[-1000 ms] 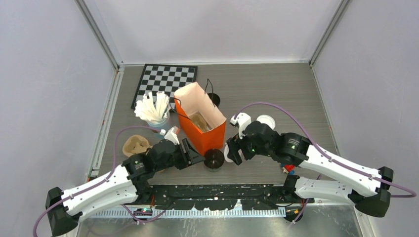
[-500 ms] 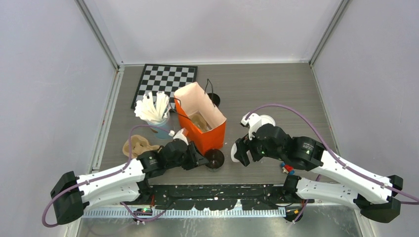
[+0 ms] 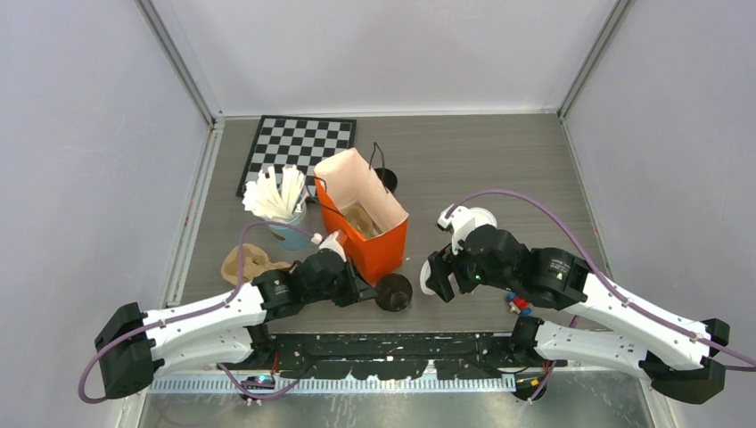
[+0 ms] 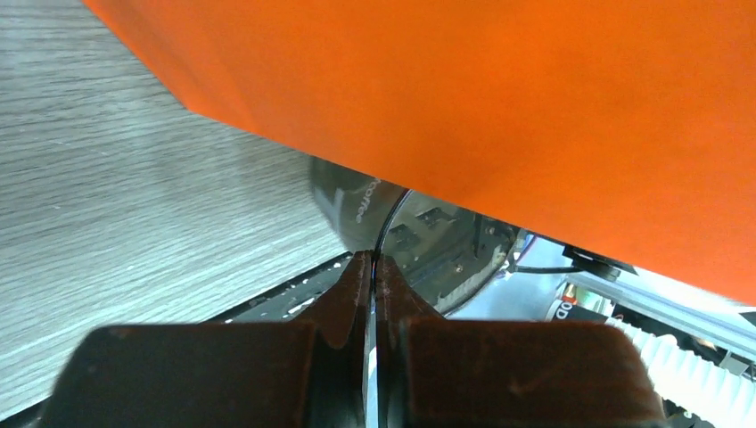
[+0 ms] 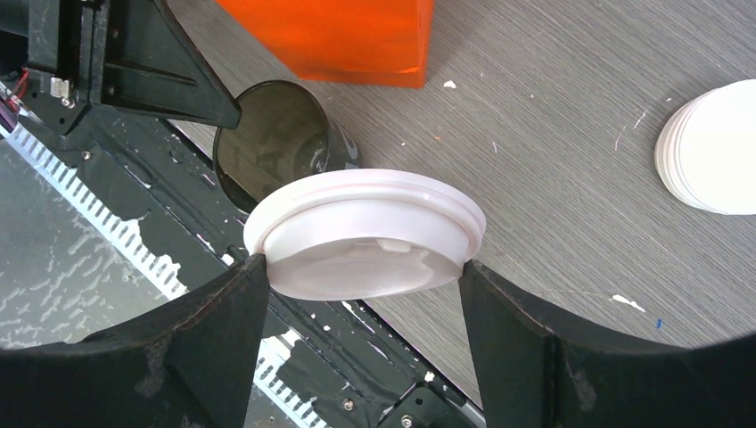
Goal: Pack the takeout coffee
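Observation:
An open black takeout coffee cup point(image 3: 393, 292) leans at the near table edge, in front of the orange paper bag point(image 3: 361, 223). My left gripper point(image 3: 369, 290) is shut on the cup's rim. In the left wrist view the fingertips point(image 4: 357, 267) pinch the thin wall of the cup point(image 4: 428, 245) under the bag point(image 4: 535, 107). My right gripper point(image 3: 435, 275) holds a round white lid point(image 5: 365, 232) by its edges, just right of the cup point(image 5: 276, 143) and a little above it. A second black cup point(image 3: 386, 178) stands behind the bag.
A stack of white lids point(image 3: 481, 217) lies right of the bag. A light-blue cup of white sticks point(image 3: 281, 205) and a brown cardboard piece point(image 3: 248, 261) sit to the left. A chessboard point(image 3: 299, 147) lies at the back. The black rail point(image 3: 392, 348) runs along the near edge.
My left gripper has reached in from the left and shut on the cup's rim. The cup has shifted slightly right and tipped. The right arm drew back a little with the lid.

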`<act>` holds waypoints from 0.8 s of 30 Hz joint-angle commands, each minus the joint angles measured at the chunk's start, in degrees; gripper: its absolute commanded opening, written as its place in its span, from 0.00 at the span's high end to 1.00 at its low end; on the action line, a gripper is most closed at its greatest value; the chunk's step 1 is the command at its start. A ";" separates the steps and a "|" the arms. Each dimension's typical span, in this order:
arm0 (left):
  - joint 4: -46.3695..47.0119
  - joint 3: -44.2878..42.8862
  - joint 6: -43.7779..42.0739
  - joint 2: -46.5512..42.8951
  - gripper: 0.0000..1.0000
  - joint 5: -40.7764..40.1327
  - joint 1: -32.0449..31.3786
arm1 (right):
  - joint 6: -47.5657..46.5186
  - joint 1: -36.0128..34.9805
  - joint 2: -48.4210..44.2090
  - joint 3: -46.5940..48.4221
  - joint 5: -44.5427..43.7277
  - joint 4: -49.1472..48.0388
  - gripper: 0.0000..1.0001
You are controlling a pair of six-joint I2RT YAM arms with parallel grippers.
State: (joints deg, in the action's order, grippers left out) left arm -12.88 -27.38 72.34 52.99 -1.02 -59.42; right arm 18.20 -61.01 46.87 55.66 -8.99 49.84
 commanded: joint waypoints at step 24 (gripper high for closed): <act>-6.54 -5.59 -2.23 -1.29 0.57 3.21 -2.79 | 2.82 -0.26 7.46 9.73 1.74 8.35 0.29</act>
State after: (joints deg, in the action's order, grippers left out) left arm -17.58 -33.28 68.90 57.21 5.37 -62.13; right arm 20.18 -61.01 52.01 61.14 -8.75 56.51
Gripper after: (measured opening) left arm 0.389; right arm 0.783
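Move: The dark cup is already nipped by its near wall at the rim in the left fingers; its middle lies about 4 cm to that hand's right, level with it fore and aft, some 5 cm below. The orange bag stands about 9 cm ahead and 2 cm left of the left hand, the straw cup about 11 cm ahead and 16 cm left. From the right hand, which holds the white lid, the dark cup lies about 7 cm left, 2 cm back and 15 cm lower. The dark cup, pinched by its rim, is raised about 2 cm by the left hand as it goes right, then carried back towards the front table edge and lowered, some 3 cm back and 2 cm right in all. The wrist turns about 10 degrees clockwise; the fingers then open, let go of the rim and rise about 1 cm. The right hand keeps holding the lid nearly still. ##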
